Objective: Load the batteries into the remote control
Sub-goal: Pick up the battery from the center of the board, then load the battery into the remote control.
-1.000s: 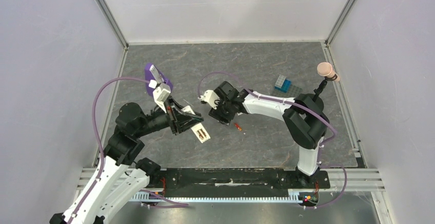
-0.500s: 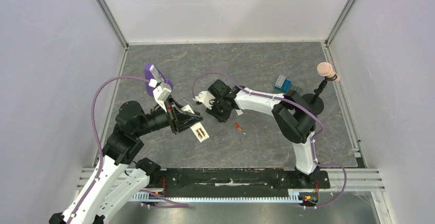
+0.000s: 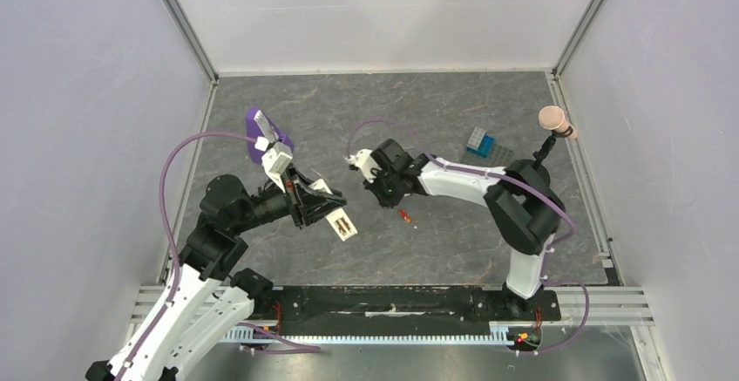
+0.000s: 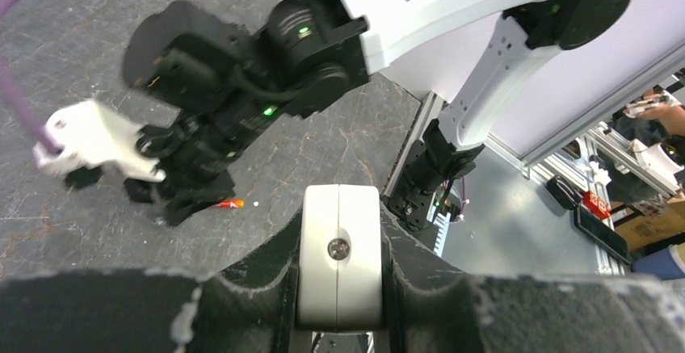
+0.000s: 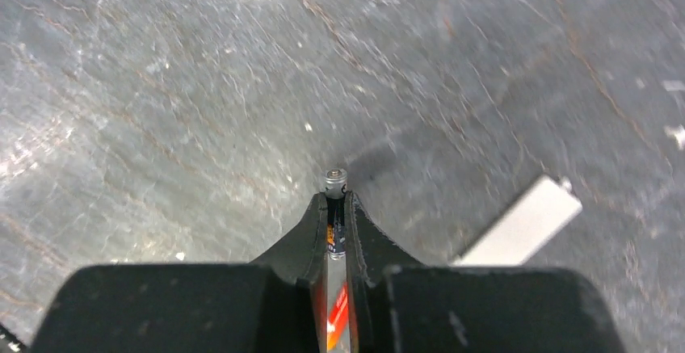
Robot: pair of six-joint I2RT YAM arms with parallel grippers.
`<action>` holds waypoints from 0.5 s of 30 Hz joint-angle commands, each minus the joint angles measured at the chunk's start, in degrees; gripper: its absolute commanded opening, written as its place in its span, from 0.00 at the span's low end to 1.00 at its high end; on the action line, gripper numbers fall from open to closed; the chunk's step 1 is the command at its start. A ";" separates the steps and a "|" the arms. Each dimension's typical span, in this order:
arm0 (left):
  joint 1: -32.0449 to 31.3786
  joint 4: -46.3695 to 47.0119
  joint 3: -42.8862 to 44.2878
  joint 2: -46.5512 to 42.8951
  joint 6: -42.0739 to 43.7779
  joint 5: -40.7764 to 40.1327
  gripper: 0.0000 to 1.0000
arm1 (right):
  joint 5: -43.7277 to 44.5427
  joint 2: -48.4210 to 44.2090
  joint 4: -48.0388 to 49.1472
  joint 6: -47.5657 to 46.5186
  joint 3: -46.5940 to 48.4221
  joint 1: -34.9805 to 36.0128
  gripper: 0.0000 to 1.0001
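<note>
In the right wrist view my right gripper (image 5: 335,203) is shut on a dark battery (image 5: 336,182). Its silvery tip pokes out past the fingertips, just above the grey table. From above, that gripper (image 3: 383,191) hangs mid-table. A red-orange battery (image 3: 403,215) lies on the table just right of it, and also shows in the left wrist view (image 4: 230,203). My left gripper (image 4: 339,264) is shut on the white remote control (image 4: 339,244), clamping it across its width. From above, the remote control (image 3: 342,223) sticks out toward the front with its battery bay showing.
A small flat white strip (image 5: 525,220) lies on the table right of the right gripper. A purple wedge stand (image 3: 264,132) stands at the back left. A blue block (image 3: 479,142) and a pink-headed black stand (image 3: 552,121) stand at the back right.
My right gripper has shut on the dark battery. Its arm swung left, then back to the right. The left arm and the remote have barely moved.
</note>
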 commanded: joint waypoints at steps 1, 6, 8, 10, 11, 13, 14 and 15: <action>0.18 8.39 -3.02 -0.78 -3.11 -0.94 0.02 | 1.17 -12.13 10.92 9.67 -6.43 -1.79 0.07; 0.19 16.05 -6.13 1.26 -9.09 -4.27 0.02 | 3.30 -25.26 15.61 16.77 -11.79 -2.47 0.07; 0.13 20.88 -7.86 2.43 -12.83 -7.10 0.02 | 4.65 -30.42 17.57 18.36 -13.79 -2.13 0.07; 0.15 24.75 -8.82 4.39 -16.06 -9.66 0.02 | 4.35 -34.77 18.51 19.38 -14.77 -1.91 0.07; 0.21 26.03 -8.95 5.53 -16.73 -10.67 0.02 | 3.90 -37.06 18.91 19.61 -15.02 -1.52 0.07; 0.16 27.39 -8.84 7.76 -17.71 -13.58 0.02 | 3.63 -40.97 20.56 19.73 -16.09 -0.60 0.07; 0.21 28.40 -8.73 8.99 -18.08 -14.29 0.02 | 3.33 -42.99 21.45 20.11 -16.58 -0.34 0.08; 0.21 29.03 -8.25 10.25 -18.85 -15.23 0.02 | 2.75 -44.48 22.83 20.71 -17.21 -0.15 0.08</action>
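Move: The right hand already holds the battery, just above the table; the remote's open battery bay lies about 17 cm back, 10 cm left and 26 cm above. From the right hand, the red battery is some 3 cm back and 6 cm right, and the white cover 5 cm ahead and 6 cm right, both about 2 cm lower. The left hand holds the remote, its bay about 6 cm back, 2 cm right and level. Right hand lifts the pinched battery about 22 cm, tilting towards level; left carries the remote some 5 cm forward. ##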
